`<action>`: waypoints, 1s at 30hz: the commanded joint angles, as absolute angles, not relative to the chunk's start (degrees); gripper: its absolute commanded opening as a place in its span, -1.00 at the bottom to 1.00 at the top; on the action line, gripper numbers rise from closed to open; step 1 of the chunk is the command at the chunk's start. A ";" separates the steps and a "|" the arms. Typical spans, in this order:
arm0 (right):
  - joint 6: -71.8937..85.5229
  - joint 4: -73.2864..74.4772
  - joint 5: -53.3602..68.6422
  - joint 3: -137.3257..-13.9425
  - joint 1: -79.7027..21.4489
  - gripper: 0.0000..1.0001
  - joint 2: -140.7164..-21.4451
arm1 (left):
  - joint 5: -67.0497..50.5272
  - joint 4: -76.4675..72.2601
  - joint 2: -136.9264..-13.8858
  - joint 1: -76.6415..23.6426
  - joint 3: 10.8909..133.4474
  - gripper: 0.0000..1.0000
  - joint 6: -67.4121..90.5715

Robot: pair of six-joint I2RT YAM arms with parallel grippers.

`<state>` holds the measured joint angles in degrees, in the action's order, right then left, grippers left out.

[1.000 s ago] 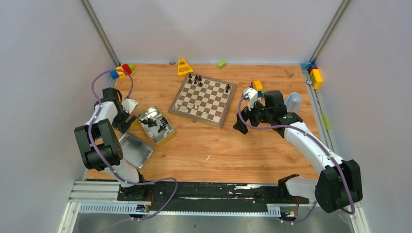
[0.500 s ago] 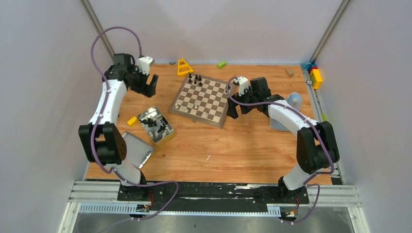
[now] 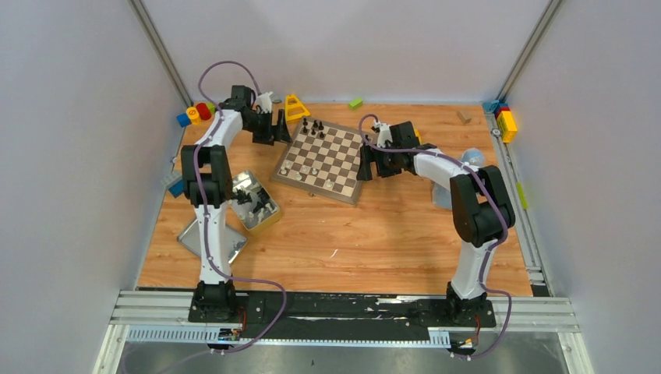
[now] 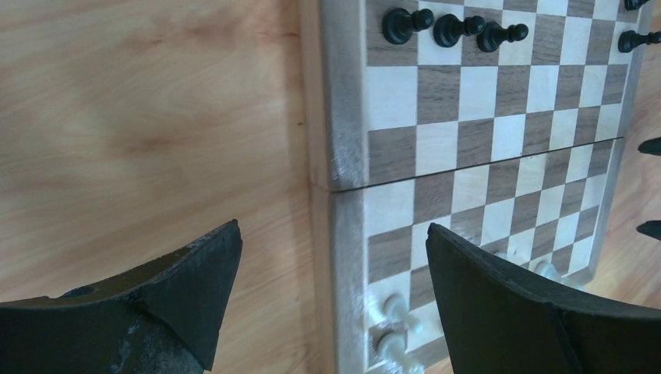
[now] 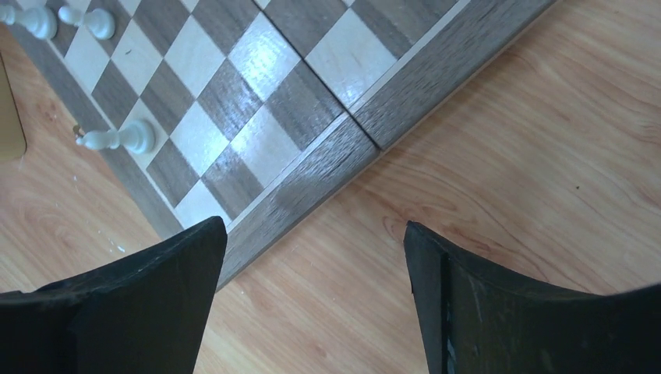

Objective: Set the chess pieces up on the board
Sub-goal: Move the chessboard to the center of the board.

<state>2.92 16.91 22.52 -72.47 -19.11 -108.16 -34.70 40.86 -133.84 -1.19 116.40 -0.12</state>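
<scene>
The board [image 3: 326,160] lies at the middle far part of the table. A few black chess pieces [image 3: 312,126] stand at its far corner, and a few pale ones [image 3: 314,170] stand along its near side. My left gripper [image 3: 274,129] is open at the board's left edge. In the left wrist view the left gripper [image 4: 334,228] straddles the border of the board [image 4: 468,117] with nothing between its fingers. My right gripper [image 3: 366,165] is open at the board's right edge. In the right wrist view the right gripper [image 5: 313,226] hangs over the rim of the board [image 5: 257,101], also empty.
A silver tin [image 3: 251,201] holding several black pieces sits left of the board, its flat lid [image 3: 204,238] nearer. A yellow block [image 3: 295,107], a green block [image 3: 355,102] and more toy blocks [image 3: 195,114] lie along the far edge. Stacked blocks [image 3: 505,121] are at the right wall.
The left arm has swung from beside the tin up to the board's left edge. The right arm has moved left to the board's right edge. The left gripper stays open; the right one is starting to close.
</scene>
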 commanded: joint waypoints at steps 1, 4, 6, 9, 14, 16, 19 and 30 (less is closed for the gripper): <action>9.73 12.78 23.36 -76.69 -18.10 0.68 -110.95 | -37.55 38.57 -135.54 -4.63 120.03 0.90 3.79; 10.37 12.76 24.32 -77.81 -17.93 0.64 -112.44 | -36.88 37.50 -136.46 -5.34 118.94 0.89 4.13; 10.90 12.75 25.15 -78.26 -17.85 0.64 -113.19 | -36.81 37.28 -137.06 -5.69 118.08 0.89 4.10; 11.36 12.83 26.89 -78.89 -17.75 0.64 -114.09 | -38.16 36.46 -136.79 -5.92 116.07 0.89 4.24; 12.35 12.92 30.11 -79.15 -17.72 0.65 -115.21 | -38.42 36.12 -135.38 -7.09 112.29 0.88 2.01; 12.79 12.91 31.26 -78.60 -17.75 0.65 -115.15 | -38.52 36.77 -135.09 -7.87 111.76 0.88 0.82; 12.56 12.86 32.49 -76.70 -17.70 0.65 -114.07 | -38.36 37.72 -134.79 -9.43 111.27 0.87 -0.53; 10.28 12.69 37.17 -68.11 -17.75 0.68 -107.84 | -37.07 40.83 -134.65 -15.72 110.25 0.86 -6.52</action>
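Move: The chessboard's middle lies about 18 cm to the left hand's right and 9 cm back, some 5 cm lower; the yellow triangle is about 9 cm ahead and 5 cm right of that hand, the black pawns 11 cm right and 2 cm ahead. From the right hand the board's middle is some 14 cm left and 3 cm ahead, 3 cm lower, with the black corner pieces about 9 cm straight ahead of that hand. Rightward, about 8 cm, the left hand sinks to the board's left edge at the fold and bears on it with its outer fingertip, easing a little back and turning some 10 degrees clockwise. The right hand edges 2 cm forward and down against the right edge, shifts slightly left, then draws back about 3 cm, its wrist tilting; both grippers stay wide open. ##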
